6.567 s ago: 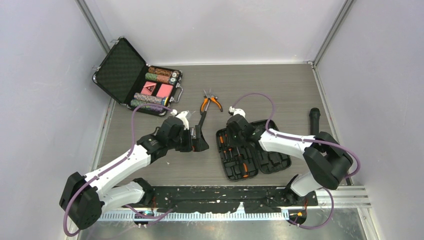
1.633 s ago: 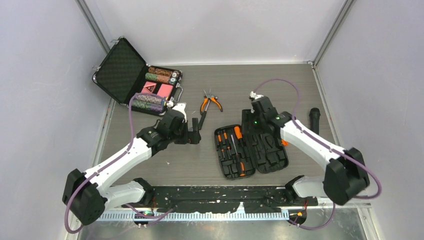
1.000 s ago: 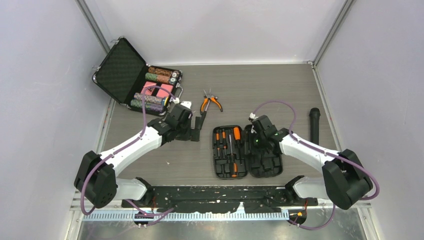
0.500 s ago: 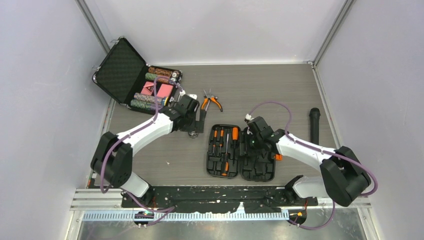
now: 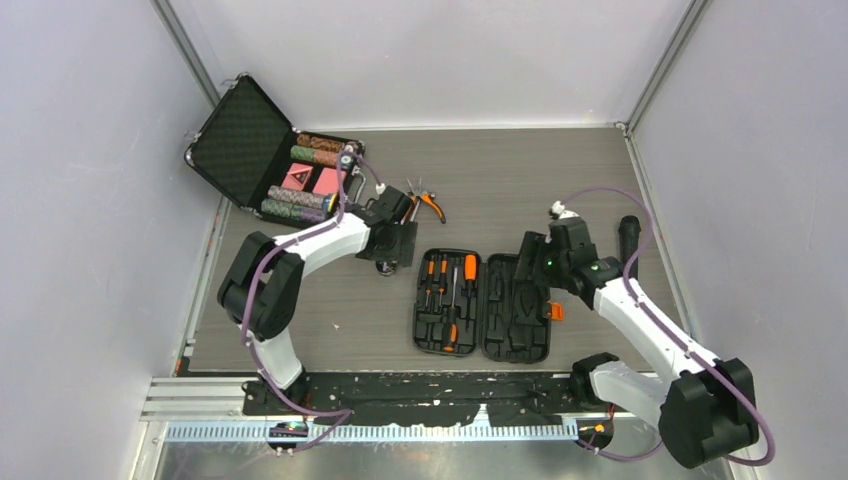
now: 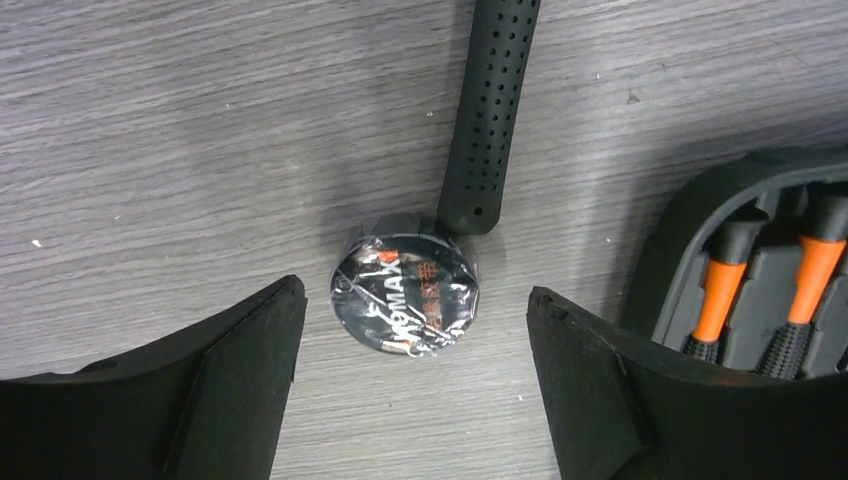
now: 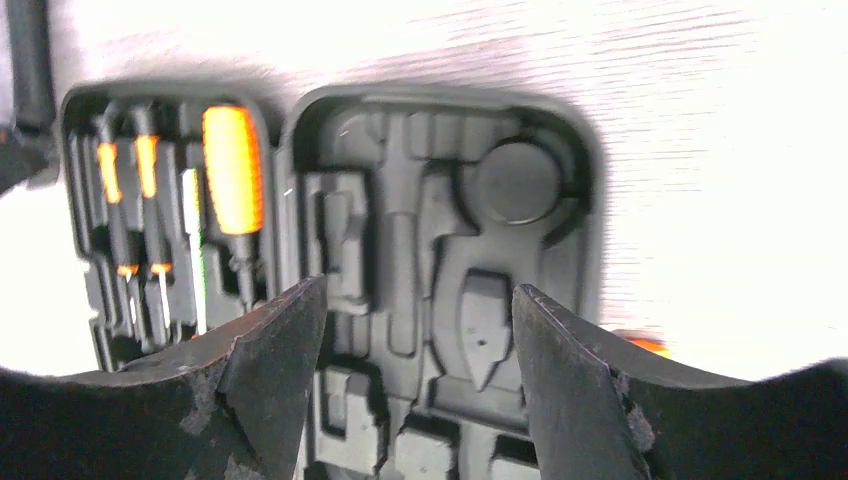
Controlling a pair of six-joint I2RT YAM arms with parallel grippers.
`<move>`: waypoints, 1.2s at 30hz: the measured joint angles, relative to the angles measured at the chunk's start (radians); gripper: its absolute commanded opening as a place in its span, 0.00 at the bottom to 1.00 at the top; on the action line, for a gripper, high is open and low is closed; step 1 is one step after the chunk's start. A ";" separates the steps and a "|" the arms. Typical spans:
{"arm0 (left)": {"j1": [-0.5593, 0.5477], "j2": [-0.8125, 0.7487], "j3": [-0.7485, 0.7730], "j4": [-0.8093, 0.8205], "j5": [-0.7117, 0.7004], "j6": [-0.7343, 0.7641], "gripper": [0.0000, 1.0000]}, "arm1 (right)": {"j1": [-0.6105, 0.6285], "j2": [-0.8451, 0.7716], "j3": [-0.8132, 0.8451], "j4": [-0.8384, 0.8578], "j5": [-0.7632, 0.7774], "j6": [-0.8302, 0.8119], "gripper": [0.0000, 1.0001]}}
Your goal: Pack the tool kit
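Observation:
The tool kit [image 5: 517,322] lies open and flat mid-table. Orange-handled screwdrivers [image 5: 445,285] fill its left half; the right half shows bare moulded slots [image 7: 440,200]. Orange-and-black pliers [image 5: 427,203] lie on the table behind it. My left gripper [image 5: 400,243] is open just left of the kit, low over a plastic-wrapped black tape roll [image 6: 405,293] that sits between my left gripper [image 6: 415,297] fingertips without touching them. A black perforated handle [image 6: 490,110] touches the roll's far side. My right gripper [image 5: 533,264] hangs open and holds nothing above the kit's right half, as my right gripper [image 7: 418,293] view shows.
An open metal-edged briefcase [image 5: 240,140] with poker chips and red cards stands at the back left. A black cylinder [image 5: 628,240] lies at the right, near the wall. An orange latch [image 5: 555,311] sticks out from the kit's right edge.
My left gripper has slid back, to just left of the kit. My right gripper has drawn back to the right with wider jaws. The kit shifted slightly left.

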 measured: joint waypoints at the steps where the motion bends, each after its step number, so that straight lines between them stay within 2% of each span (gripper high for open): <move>1: 0.000 0.011 0.005 0.000 0.000 0.000 0.79 | -0.038 -0.002 0.000 -0.003 -0.005 -0.005 0.73; 6: 0.003 0.064 0.030 -0.010 0.000 -0.001 0.71 | -0.185 0.027 0.000 -0.012 -0.041 -0.021 0.72; 13: 0.007 0.098 0.048 -0.033 0.001 -0.002 0.64 | -0.227 0.127 0.000 0.004 -0.064 -0.023 0.68; 17: 0.007 0.099 0.048 -0.035 0.002 -0.002 0.58 | -0.228 0.172 0.001 0.011 -0.054 -0.026 0.64; 22: 0.007 0.098 0.048 -0.037 0.002 -0.002 0.54 | -0.228 0.186 0.001 0.019 -0.016 -0.040 0.49; 25: 0.007 0.089 0.041 -0.037 0.002 -0.002 0.48 | -0.228 0.201 0.000 0.033 -0.027 -0.052 0.43; 30: 0.008 0.009 -0.007 -0.055 0.002 0.000 0.47 | -0.209 0.236 0.000 0.058 -0.061 -0.066 0.40; 36: 0.008 -0.148 -0.038 -0.074 -0.002 0.001 0.48 | -0.070 0.253 0.000 0.081 -0.079 -0.034 0.39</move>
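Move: The tape measure lies directly under the left hand, between its open fingers and some 3 cm down. The black hammer handle is about 5 cm farther out and 3 cm to the right of it; the filled case half is some 11 cm to its right and 6 cm nearer. The right hand hovers over the empty case half: that half's right rim is about 6 cm right, 1 cm ahead and 5 cm down, and the orange latch 7 cm right and 4 cm back. Straight down about 2 cm, the left hand closes on the sides of the tape measure, then lifts it some 5 cm, drifting slightly back and left. The right hand swings about 5 cm right and sinks as much while its fingers tip steeper, narrows them astride the right rim just beyond the latch, and drags the case left, turning back counter-clockwise about 10 degrees. ##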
